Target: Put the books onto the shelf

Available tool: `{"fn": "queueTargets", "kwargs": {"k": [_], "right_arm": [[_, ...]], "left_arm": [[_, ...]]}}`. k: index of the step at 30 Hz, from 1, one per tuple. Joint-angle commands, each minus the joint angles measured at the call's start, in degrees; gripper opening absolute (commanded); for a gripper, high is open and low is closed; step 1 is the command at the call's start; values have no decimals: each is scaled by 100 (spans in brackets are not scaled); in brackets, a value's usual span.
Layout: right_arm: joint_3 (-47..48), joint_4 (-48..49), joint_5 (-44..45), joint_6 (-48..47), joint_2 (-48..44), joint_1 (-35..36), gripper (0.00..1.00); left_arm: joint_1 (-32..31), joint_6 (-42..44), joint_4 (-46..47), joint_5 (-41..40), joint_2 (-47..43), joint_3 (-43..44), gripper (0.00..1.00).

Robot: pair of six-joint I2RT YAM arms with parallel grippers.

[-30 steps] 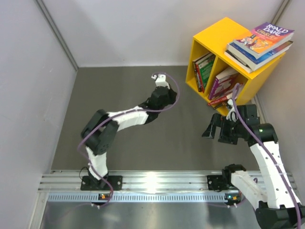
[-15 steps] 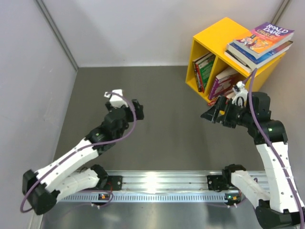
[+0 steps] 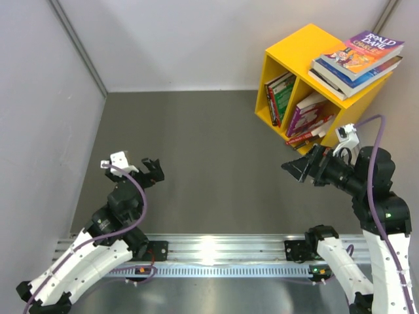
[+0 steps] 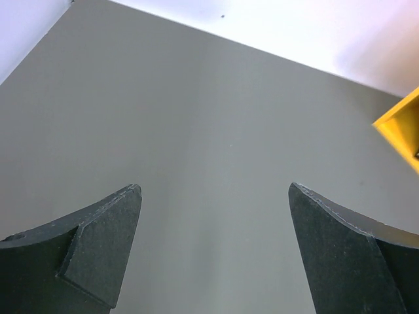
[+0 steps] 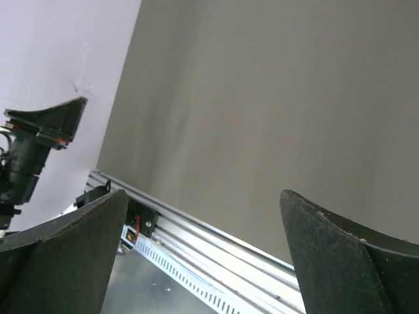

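Note:
The yellow shelf (image 3: pixel 302 47) stands at the back right, tilted on the grey table. Books (image 3: pixel 280 98) stand in its left compartment, more books (image 3: pixel 308 116) lean in the right one, and a stack of books (image 3: pixel 359 57) lies on its top. My left gripper (image 3: pixel 152 171) is open and empty over the near left of the table, far from the shelf. In the left wrist view the left gripper (image 4: pixel 215 190) has only bare table between its fingers, with a shelf corner (image 4: pixel 402 131) at the right edge. My right gripper (image 3: pixel 302 167) hangs open and empty just in front of the shelf, pointing left.
A metal rail (image 3: pixel 216 252) runs along the near edge, also seen as the rail (image 5: pixel 216 242) in the right wrist view. White walls (image 3: pixel 39 131) close in the left and back sides. Grey table (image 3: pixel 209 150) lies between the arms.
The left arm has pulled back from mid-table to the near left and its gripper has opened. The right arm has risen, staying open.

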Motion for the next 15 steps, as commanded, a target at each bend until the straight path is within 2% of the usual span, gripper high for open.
{"fn": "queueTargets", "kwargs": {"k": [1, 6, 8, 11, 12, 14, 15], "right_arm": [[260, 443, -176, 142, 24, -7, 100], [426, 382, -229, 133, -2, -7, 100], [471, 241, -229, 98, -46, -7, 100], [532, 74, -203, 80, -98, -7, 100], [541, 21, -203, 80, -116, -7, 100], [594, -153, -168, 28, -143, -7, 100], [681, -233, -142, -7, -151, -7, 100]], "left_arm": [[7, 193, -190, -84, -73, 9, 99], [7, 641, -227, 268, 452, -78, 99], [16, 894, 105, 652, 743, -174, 99], [86, 1141, 633, 778, 1507, -455, 99], [182, 1264, 1148, 874, 1831, -570, 99], [830, 1449, 1765, 1198, 2097, -833, 99], [1207, 1380, 2169, 1844, 2290, -852, 99]]}}
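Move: The books are all on or in the shelf, and both my hands are empty. The shelf's middle is about 25 cm ahead of my left hand, 47 cm to its right and 8 cm lower. The green book in its left compartment is roughly 22 cm ahead, 37 cm right and 10 cm lower; the Roald Dahl stack on top is some 22 cm ahead, 57 cm right and 12 cm higher. From my right hand the shelf is about 31 cm ahead, 6 cm left and 16 cm lower. With the fingers still wide open, I let my left hand down towards the bare table in front of its own arm, slowly at first and then faster, about 10 cm in all and, later on, some 3 cm forward. As it sinks I level its tilted gripper, bringing the left side up roughly 20 degrees, and tip the fingertips down about 15. My empty right hand eases up about 2 cm, clear of the shelf. ##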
